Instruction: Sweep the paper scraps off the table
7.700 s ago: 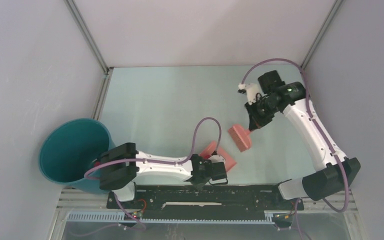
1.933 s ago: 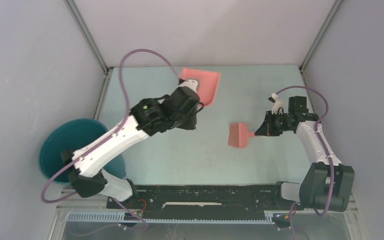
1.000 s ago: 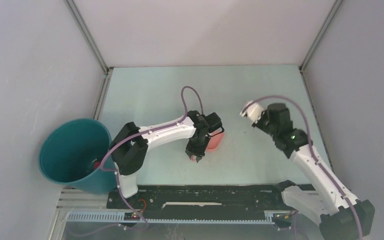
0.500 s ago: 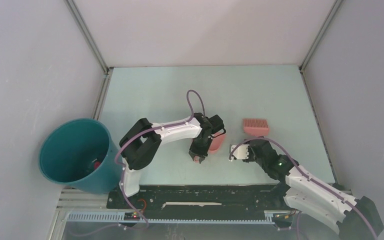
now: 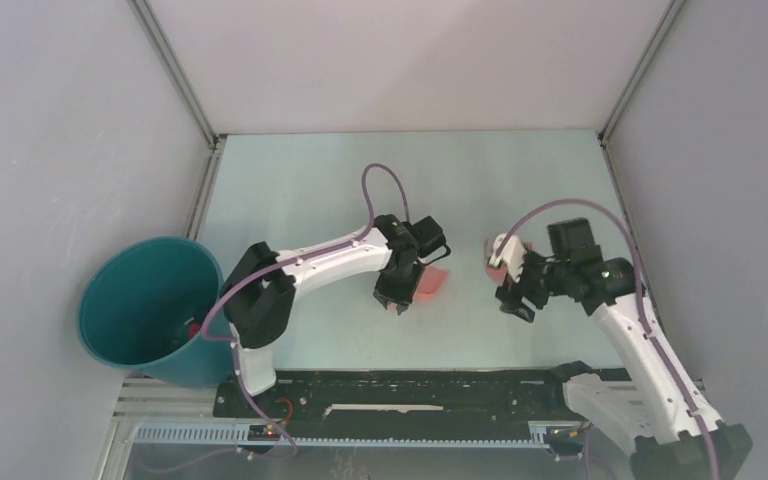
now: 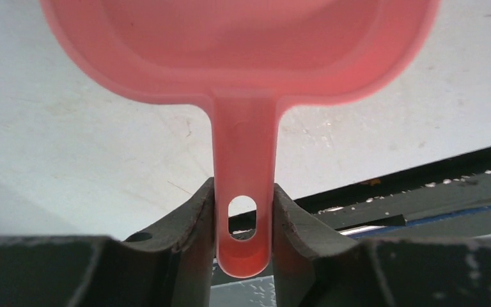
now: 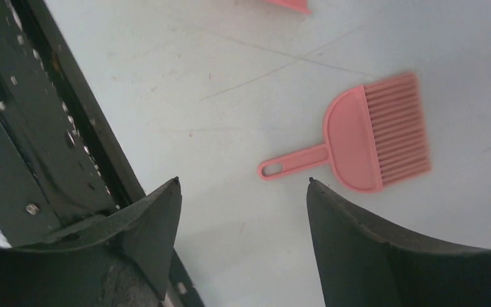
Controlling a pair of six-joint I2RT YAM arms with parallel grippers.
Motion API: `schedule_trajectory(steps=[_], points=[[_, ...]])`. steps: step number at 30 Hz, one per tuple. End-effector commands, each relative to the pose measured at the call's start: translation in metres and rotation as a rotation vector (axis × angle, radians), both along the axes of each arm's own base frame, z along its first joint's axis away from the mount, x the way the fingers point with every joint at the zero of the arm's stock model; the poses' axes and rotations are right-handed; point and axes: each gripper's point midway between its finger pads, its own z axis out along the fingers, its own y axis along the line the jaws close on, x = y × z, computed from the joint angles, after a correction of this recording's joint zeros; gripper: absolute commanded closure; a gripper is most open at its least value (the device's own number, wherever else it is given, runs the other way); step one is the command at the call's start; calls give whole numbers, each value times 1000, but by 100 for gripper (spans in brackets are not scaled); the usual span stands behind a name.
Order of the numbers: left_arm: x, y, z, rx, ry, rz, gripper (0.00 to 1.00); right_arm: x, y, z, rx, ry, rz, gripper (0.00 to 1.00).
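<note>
My left gripper (image 5: 397, 296) (image 6: 243, 187) is shut on the handle of the salmon-pink dustpan (image 6: 243, 38) (image 5: 430, 283). The pan lies low over the middle of the pale green table (image 5: 310, 190). The pink brush (image 7: 364, 137) lies flat and free on the table, handle pointing towards my right gripper (image 7: 243, 181) (image 5: 515, 295). That gripper hangs open just above and near the handle's end, with nothing between its fingers. From above, the right wrist hides most of the brush. No paper scraps show on the table in any view.
A round teal bucket (image 5: 140, 290) stands off the table's near left corner, with a small red speck inside. The black base rail (image 5: 410, 390) (image 7: 51, 115) runs along the near edge. Grey walls close in the left, back and right sides.
My right gripper has opened wide and the brush now lies loose on the table below it. The right wrist has shifted slightly towards the near edge, over the brush. The left gripper still holds the dustpan mid-table.
</note>
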Motion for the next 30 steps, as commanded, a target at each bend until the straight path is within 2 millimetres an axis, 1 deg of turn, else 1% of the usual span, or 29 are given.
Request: schedule_trajectory(steps=[1, 4, 6, 8, 12, 14, 16, 17, 18, 19, 20, 21, 22, 23, 24, 26, 27, 29, 30], points=[[19, -6, 53, -88, -136, -46, 62, 10, 4, 25, 281, 167, -142, 23], [26, -6, 71, -97, -178, -63, 61, 45, -14, 39, 454, 239, -404, 24], [30, -4, 81, -100, -208, -72, 61, 60, -26, 47, 569, 303, -510, 25], [33, -3, 86, -96, -229, -80, 60, 69, -36, 52, 671, 361, -575, 25], [39, 2, 80, -53, -252, -87, 60, 84, -56, 48, 766, 427, -677, 24], [43, 1, 82, -63, -299, -71, 60, 88, -63, 48, 803, 429, -699, 22], [46, -1, 89, -106, -374, -73, 60, 95, -73, 50, 821, 400, -742, 21], [48, -1, 93, -131, -410, -78, 56, 98, -76, 50, 826, 385, -762, 20], [53, 3, 100, -137, -467, -65, 48, 101, -79, 50, 824, 371, -785, 20], [58, 8, 107, -141, -525, -50, 43, 106, -82, 50, 813, 353, -816, 18], [65, 15, 116, -138, -593, -36, 35, 111, -85, 51, 805, 335, -848, 17], [72, 25, 122, -128, -663, -25, 26, 115, -89, 51, 788, 314, -882, 13], [83, 28, 134, -138, -759, -14, 15, 119, -90, 53, 768, 290, -899, 4], [91, 36, 144, -138, -847, 1, 3, 121, -88, 57, 749, 255, -895, 1], [98, 43, 153, -143, -930, 21, 1, 124, -86, 58, 712, 212, -909, 0], [111, 51, 165, -169, -1072, 59, 0, 134, -89, 57, 647, 96, -995, 0], [115, 55, 170, -190, -1112, 86, 0, 139, -92, 58, 628, 41, -1039, 0], [119, 54, 176, -199, -1123, 99, 0, 141, -91, 59, 635, -9, -1071, 0], [119, 51, 178, -196, -1114, 84, 0, 142, -91, 63, 652, -32, -1075, 0]])
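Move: The left hand still has the dustpan's handle between its fingers; the tray's middle sits about 6 cm ahead and 5 cm to the right, roughly level with the fingers, held a few centimetres off the table. The brush lies some 22 cm to the left hand's right, 7 cm ahead and 5 cm below. From the open, empty right hand the brush is about 6 cm ahead, 2 cm right and 13 cm down, the dustpan 17 cm left, 5 cm ahead and 10 cm down. The left hand climbs about 6 cm and edges forward, pauses, then opens its fingers wide to let go of the dustpan's handle and rises away up, forward and left, the fingers swinging from straight down to forward by about 50 degrees. Meanwhile the right hand, empty, backs off from the brush, going some 12 cm forward, 7 cm right and a little up while it turns clockwise by about 50 degrees and its fingers open the rest of the way. ##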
